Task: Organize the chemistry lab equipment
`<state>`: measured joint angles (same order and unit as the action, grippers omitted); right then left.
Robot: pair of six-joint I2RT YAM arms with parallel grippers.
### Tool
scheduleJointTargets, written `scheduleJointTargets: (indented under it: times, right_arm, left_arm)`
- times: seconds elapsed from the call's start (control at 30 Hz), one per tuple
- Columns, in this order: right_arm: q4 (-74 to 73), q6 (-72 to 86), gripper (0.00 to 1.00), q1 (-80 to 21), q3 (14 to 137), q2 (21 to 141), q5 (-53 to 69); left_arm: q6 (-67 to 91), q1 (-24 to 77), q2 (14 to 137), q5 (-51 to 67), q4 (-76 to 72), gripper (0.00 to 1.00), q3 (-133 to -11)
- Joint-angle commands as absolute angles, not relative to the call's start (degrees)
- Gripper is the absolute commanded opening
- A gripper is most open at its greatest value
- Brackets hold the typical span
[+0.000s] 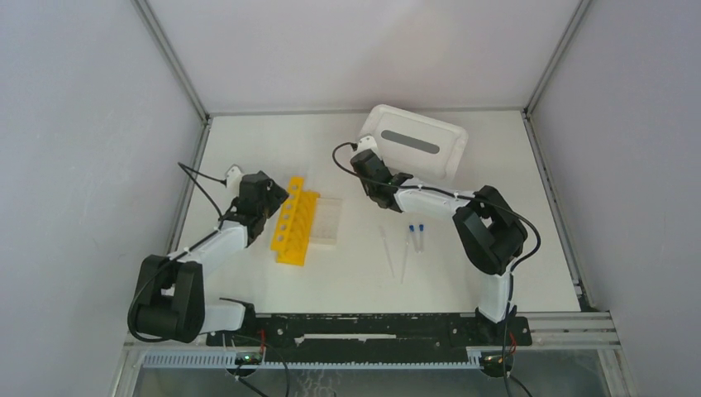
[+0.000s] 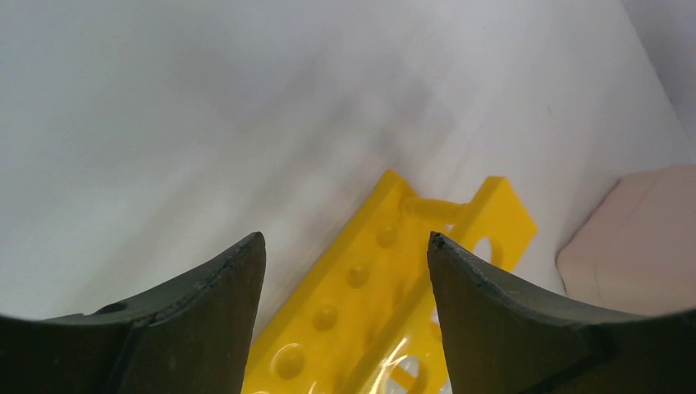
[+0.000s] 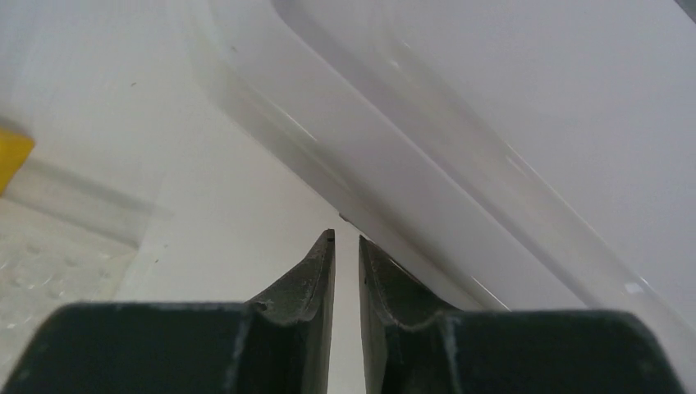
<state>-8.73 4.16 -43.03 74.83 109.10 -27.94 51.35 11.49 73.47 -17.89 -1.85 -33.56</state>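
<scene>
A yellow tube rack lies on the table left of centre, with a small clear grid rack against its right side. My left gripper is open at the rack's far left end. In the left wrist view its gripper is spread wide over the yellow rack without touching it. Two blue-capped tubes and two thin droppers lie to the right. My right gripper shows a narrow empty gap, its tips at the white lid's rim. From above, this gripper is at the lid's near left corner.
The white lid with a grey slot sits on a white tub at the back right. The clear rack shows at the lower left of the right wrist view. Walls close in the table on three sides.
</scene>
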Motion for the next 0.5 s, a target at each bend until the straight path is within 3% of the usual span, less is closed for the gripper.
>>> scheduleJointTargets:
  times: [0.0, 0.47]
  right_arm:
    - [-6.30, 4.33, 0.23, -39.56, 78.52, 109.57, -28.77]
    - [-9.22, 7.00, 0.24, -31.16, 81.21, 110.48, -29.88]
  left_arm:
    - [47.48, 11.43, 77.15, -12.50, -5.19, 0.76, -40.37]
    - [42.19, 13.52, 87.93, -3.36, -5.65, 0.71, -49.34]
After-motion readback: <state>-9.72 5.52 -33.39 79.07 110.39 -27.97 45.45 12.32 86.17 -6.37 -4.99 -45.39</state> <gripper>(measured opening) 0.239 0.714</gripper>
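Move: My right hand is already against the near wall of the lidded pink box, towards its left end. The box's middle lies about 11 cm to the right, 4 cm ahead and slightly lower. The blue-capped tubes are some 18 cm back and 11 cm right of that hand. From my left hand, the yellow rack's middle is about 8 cm back, 6 cm right and 6 cm below; the clear tray lies 13 cm right and 9 cm back. With my right fingers nearly shut, I keep pushing the lidded box outward, about 5 cm forward and 6 cm to the right, rising a little and turning slightly clockwise. Meanwhile I bring my open left hand forward and right, about as far, to the rack's far end, turning it some 15 degrees clockwise so that the end comes between the fingers. ##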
